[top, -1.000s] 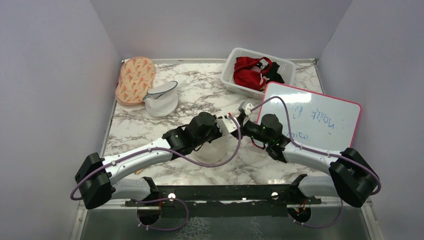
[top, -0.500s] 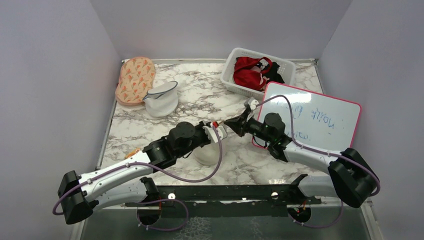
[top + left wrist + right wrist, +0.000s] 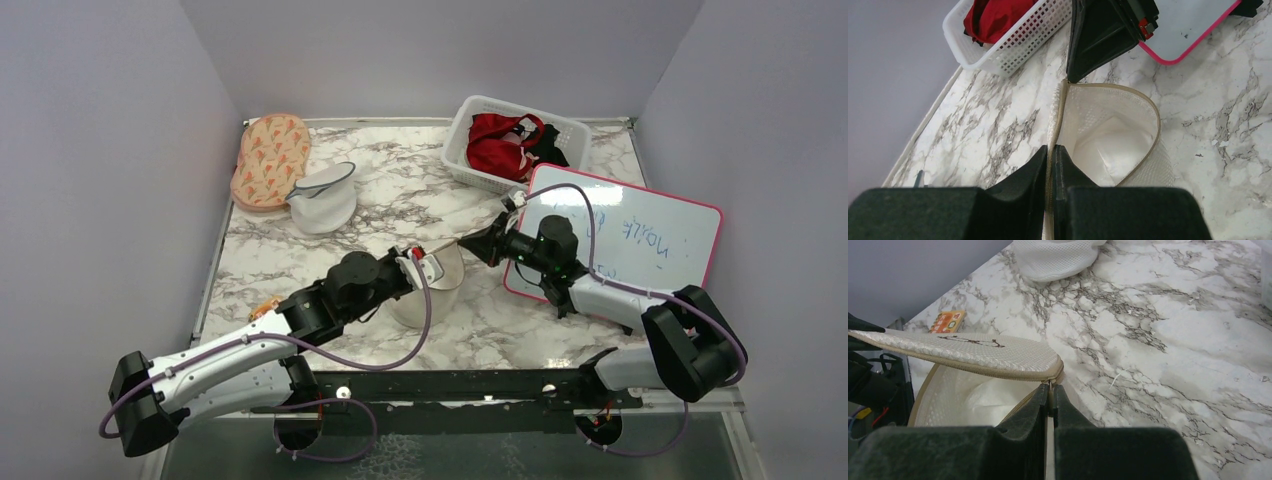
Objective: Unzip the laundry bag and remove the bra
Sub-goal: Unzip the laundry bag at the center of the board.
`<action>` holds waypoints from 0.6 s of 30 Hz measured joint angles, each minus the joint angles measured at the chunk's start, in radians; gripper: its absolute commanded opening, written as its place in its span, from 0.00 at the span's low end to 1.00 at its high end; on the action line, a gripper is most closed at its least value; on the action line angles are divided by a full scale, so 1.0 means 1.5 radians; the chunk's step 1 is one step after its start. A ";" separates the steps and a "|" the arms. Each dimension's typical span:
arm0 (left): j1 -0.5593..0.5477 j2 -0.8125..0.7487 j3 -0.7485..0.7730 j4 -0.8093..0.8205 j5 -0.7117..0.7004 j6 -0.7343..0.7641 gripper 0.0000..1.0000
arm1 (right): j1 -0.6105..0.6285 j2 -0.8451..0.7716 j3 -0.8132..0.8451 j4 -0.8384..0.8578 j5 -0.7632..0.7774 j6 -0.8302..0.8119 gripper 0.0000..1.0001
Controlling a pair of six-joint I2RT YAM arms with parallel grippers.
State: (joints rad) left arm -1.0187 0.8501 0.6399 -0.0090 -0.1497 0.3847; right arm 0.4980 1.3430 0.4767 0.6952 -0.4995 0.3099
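The cream laundry bag sits at the table's middle, unzipped and gaping, its flat lid with the dark line drawing lifted off the bowl half. White padded fabric of the bra lies inside, also visible as the bra in the right wrist view. My left gripper is shut on the bag's zipped rim, at the left gripper in the top view. My right gripper is shut on the zipper pull at the bag's far-right end, at the right gripper in the top view.
A white basket holding a red garment stands at the back right. A pink-framed whiteboard lies under the right arm. An orange-patterned pouch and a white-and-grey pouch lie at the back left. A small orange card rests near the table's left edge.
The left arm has drawn back toward the near left, still holding the rim. The right gripper has carried the zipper pull to the right, and the bag's lid now stands open.
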 measured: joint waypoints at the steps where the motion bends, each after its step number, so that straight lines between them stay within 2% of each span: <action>1: 0.000 0.003 0.000 0.001 -0.002 -0.006 0.09 | -0.002 0.000 0.000 0.001 -0.004 0.000 0.01; 4: -0.001 0.027 0.001 0.002 -0.015 -0.024 0.26 | -0.006 0.000 -0.002 0.004 -0.009 -0.001 0.01; 9: -0.002 0.090 0.020 -0.016 -0.024 -0.042 0.39 | -0.010 -0.003 -0.010 0.007 -0.016 -0.005 0.01; 13: -0.002 0.129 0.040 -0.020 -0.032 -0.046 0.40 | -0.010 -0.011 -0.013 0.009 -0.028 -0.008 0.01; 18: -0.002 0.183 0.091 -0.020 -0.058 -0.045 0.36 | -0.008 -0.021 -0.013 0.011 -0.047 -0.016 0.01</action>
State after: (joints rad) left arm -1.0214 1.1248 0.7765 -0.0395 -0.2367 0.3168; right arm 0.4854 1.3109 0.4564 0.7120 -0.5705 0.2855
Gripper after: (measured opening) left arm 0.389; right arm 0.015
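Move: My left hand pinches the near-left end of the laundry bag's lid edge. The corner that my right fingers pinch lies about 8 cm ahead, 7 cm to its right and 8 cm lower. The bag's body sits some 17 cm below my left hand, 2 cm ahead; from my right hand it is 6 cm back, 6 cm left and 8 cm down. The second white bag stands about 20 cm ahead and 22 cm left of my left hand. My left fingers open to about two fifths and let go of the lid edge while the hand sinks about 4 cm. Then, fingers still open astride the lid, I slide it forward and right along the edge towards my right fingertips, some 4 cm, rising slightly at the end. My right hand keeps its pinch on the corner, easing back about a centimetre. ##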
